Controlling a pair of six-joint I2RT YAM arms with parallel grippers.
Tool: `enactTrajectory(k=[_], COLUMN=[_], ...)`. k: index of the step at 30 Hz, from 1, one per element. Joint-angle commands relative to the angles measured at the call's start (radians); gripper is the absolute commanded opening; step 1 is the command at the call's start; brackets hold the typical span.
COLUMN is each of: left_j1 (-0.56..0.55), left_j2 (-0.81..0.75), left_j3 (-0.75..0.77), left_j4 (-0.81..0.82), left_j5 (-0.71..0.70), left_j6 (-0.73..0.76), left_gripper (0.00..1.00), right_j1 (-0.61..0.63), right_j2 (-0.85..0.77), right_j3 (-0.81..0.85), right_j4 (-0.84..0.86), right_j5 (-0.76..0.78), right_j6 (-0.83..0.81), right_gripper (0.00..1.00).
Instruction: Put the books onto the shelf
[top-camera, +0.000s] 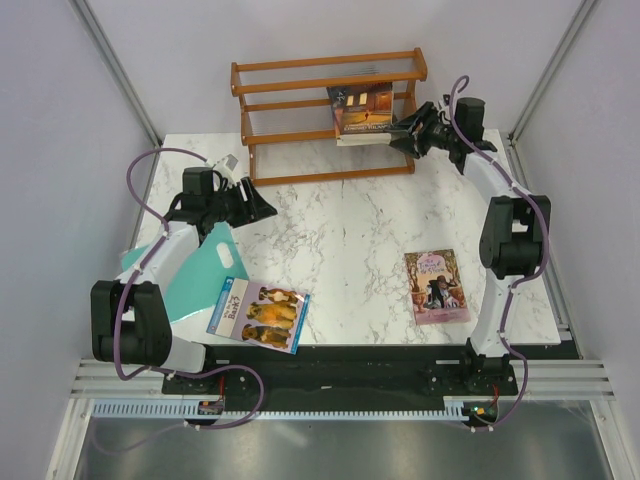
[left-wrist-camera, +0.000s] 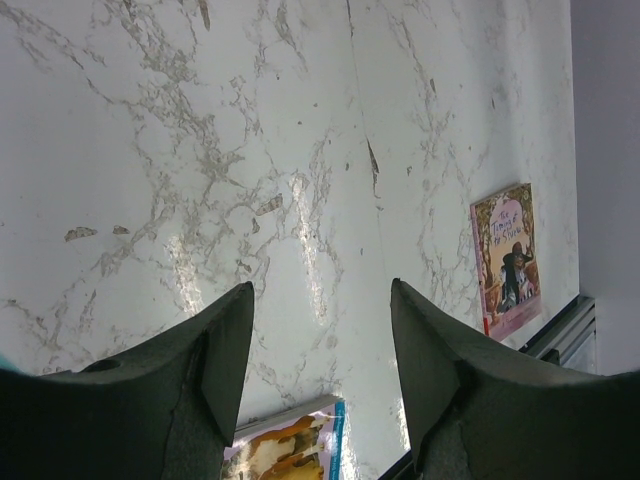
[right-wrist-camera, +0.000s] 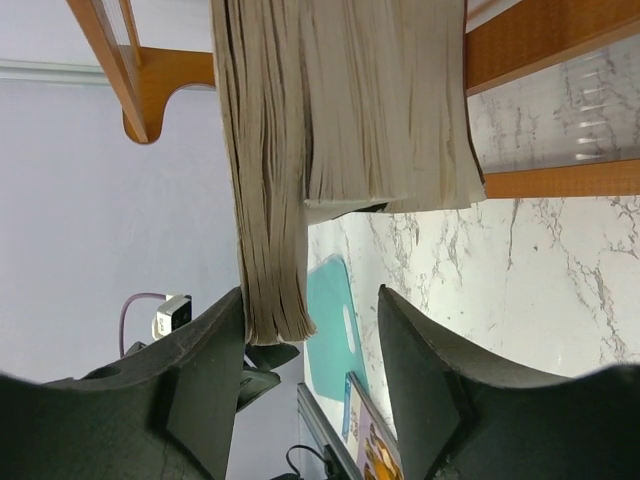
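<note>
The shelf (top-camera: 300, 128) stands at the table's far edge. A brown-orange book (top-camera: 362, 110) leans in its right half. My right gripper (top-camera: 407, 135) is just right of that book and open. In the right wrist view the book's page edge (right-wrist-camera: 268, 200) hangs against the left finger (right-wrist-camera: 200, 370), with more page blocks (right-wrist-camera: 390, 100) beside it; the gap to the other finger is wide. A blue-white dog book (top-camera: 258, 314) lies front left and a pink book (top-camera: 437, 287) front right. My left gripper (top-camera: 262, 205) hovers open over the bare marble (left-wrist-camera: 300, 150), holding nothing.
A flat teal cutting board (top-camera: 205, 265) lies on the left under the left arm, next to the dog book. The shelf's left half (top-camera: 280, 100) holds nothing. Grey walls close in on both sides and behind the shelf.
</note>
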Motion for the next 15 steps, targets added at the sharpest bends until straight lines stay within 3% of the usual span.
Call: enactTrajectory(k=[1,6,15], left_j1=[0.006,0.006,0.006], left_j2=[-0.016,-0.013,-0.013], left_j3=[0.002,0.004,0.001], left_j4=[0.023,0.025,0.023], left_j5=[0.021,0.023,0.017], left_j6=[0.035,0.032,0.03], left_gripper=[0.64,0.63,0.63], right_j1=[0.001,0.005,0.009], right_j2=[-0.071,-0.075,-0.043], right_j3=[-0.011,-0.004,0.075], right_j4=[0.006,0.017,0.04], right_j5=[0.024,0.03,-0.011], right_j6=[-0.028,-0.023,-0.026], right_gripper=[0.58,0.38,0.14])
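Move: The brown book slants back on the shelf, on top of the other books. Its middle is about 5 cm ahead of the right hand, 7 cm left and 5 cm higher, and its lower right corner is already between the open fingers. The books beneath it centre some 8 cm ahead, 7 cm left and 3 cm up; the shelf's right end is roughly 4 cm ahead and 3 cm right. From the left hand, the brown book is about 22 cm ahead, 19 cm right and 12 cm up. The right fingers close around the brown book's lower right corner and pinch its page block, going from well open to nearly shut. As they close, the hand rises about 2 cm beside the book with hardly any forward or sideways travel, its fingers still pointing forward-left and tipping up only slightly. ##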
